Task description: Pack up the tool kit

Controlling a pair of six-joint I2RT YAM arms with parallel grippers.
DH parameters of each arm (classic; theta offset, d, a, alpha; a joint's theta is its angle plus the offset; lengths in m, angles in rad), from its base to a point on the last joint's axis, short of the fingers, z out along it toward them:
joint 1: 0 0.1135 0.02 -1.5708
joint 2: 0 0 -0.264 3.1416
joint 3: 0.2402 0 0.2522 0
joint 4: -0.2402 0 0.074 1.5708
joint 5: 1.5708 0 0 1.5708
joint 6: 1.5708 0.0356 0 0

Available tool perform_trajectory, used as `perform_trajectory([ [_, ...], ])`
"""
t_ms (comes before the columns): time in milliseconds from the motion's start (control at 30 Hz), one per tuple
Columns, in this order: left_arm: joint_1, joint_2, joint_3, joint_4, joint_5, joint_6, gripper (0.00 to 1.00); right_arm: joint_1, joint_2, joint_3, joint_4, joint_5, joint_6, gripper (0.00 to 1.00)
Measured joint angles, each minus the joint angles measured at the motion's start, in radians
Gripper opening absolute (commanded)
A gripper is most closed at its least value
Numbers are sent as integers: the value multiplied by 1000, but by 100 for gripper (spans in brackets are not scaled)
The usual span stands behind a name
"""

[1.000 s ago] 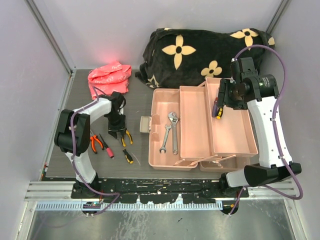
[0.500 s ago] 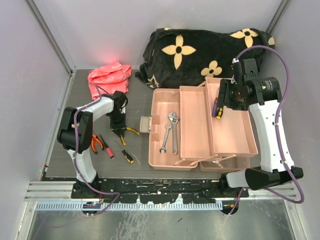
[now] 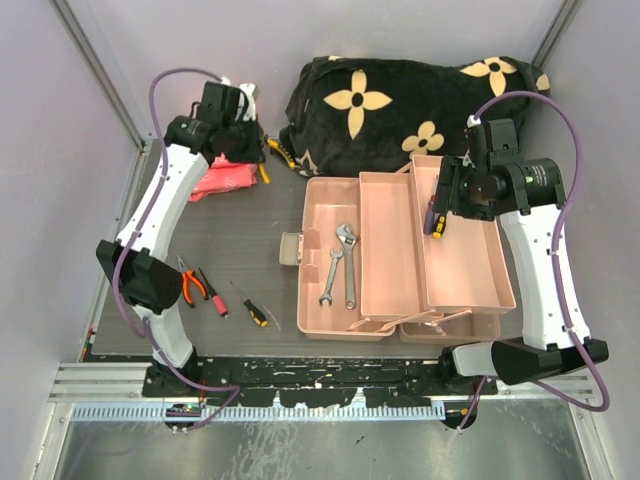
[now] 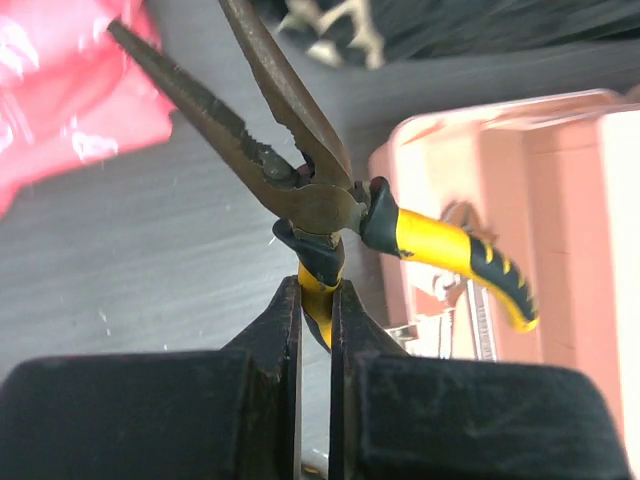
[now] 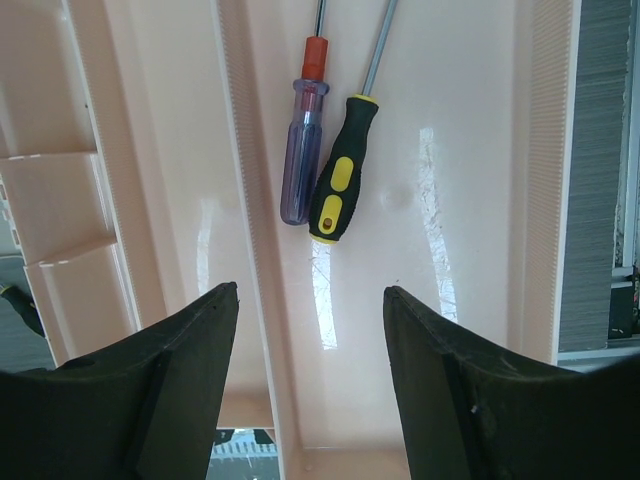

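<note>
The salmon-pink toolbox [image 3: 345, 318] stands open with its tiered trays spread; two silver wrenches [image 3: 340, 265] lie in its bottom. My left gripper [image 3: 254, 148] is raised over the back left, shut on one handle of the yellow-handled pliers [image 4: 310, 190], whose jaws gape. In the left wrist view the gripper [image 4: 315, 300] pinches that handle, with the toolbox [image 4: 560, 200] to the right. My right gripper [image 5: 310, 295] hangs open over the right tray [image 3: 460, 270], where a purple screwdriver [image 5: 303, 150] and a black-and-yellow one [image 5: 340, 175] lie.
Orange pliers [image 3: 192, 285], a red screwdriver [image 3: 212, 292] and a short yellow-and-black screwdriver [image 3: 256, 313] lie on the table at the front left. A pink plastic bag [image 3: 222, 178] sits under the left arm. Black flowered fabric [image 3: 410, 105] is heaped behind the toolbox.
My left gripper shut on the yellow pliers on the table and carried them up and toward the back, near the pink bag. The right arm has hardly moved.
</note>
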State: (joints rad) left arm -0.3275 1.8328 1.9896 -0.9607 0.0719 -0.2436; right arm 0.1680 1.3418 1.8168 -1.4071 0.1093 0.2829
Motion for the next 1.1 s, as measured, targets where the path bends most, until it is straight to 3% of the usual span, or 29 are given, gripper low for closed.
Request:
perform_trajectory([
  [233,-175,49,292,-73,10,78,0,0,-20,-11,2,-3,9,66],
  [667,-500,191,285,-114,15,69,0,0,-65,-28,3,-4,27,65],
  [1100,-551,306,290,-71,45,-53,0,0,-112,-69,0,-6,42,65],
])
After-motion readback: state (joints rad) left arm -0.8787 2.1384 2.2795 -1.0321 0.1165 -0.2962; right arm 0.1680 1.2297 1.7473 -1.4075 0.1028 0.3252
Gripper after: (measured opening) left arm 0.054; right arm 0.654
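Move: Back and to the right of the left hand, which already holds the yellow-handled pliers by one handle, lies the middle tray: its centre is about 13 cm back, 30 cm right and 16 cm below. The adjustable wrench in the box bottom lies roughly 13 cm back, 20 cm right and 24 cm below that hand. The two screwdrivers in the far tray are some 8 cm back, 39 cm right and 12 cm below. From the right hand, the middle tray is about 4 cm ahead, 9 cm left and 21 cm below. Swinging the pliers some 25 cm right and 12 cm back, the left hand first rises about 7 cm, then sinks about 12 cm, crossing the near compartment to come over the middle tray. Its wrist turns clockwise about 30 degrees and the fingers stay shut on the handle. The right hand, open and empty, eases back about 2.5 cm above the far tray. ##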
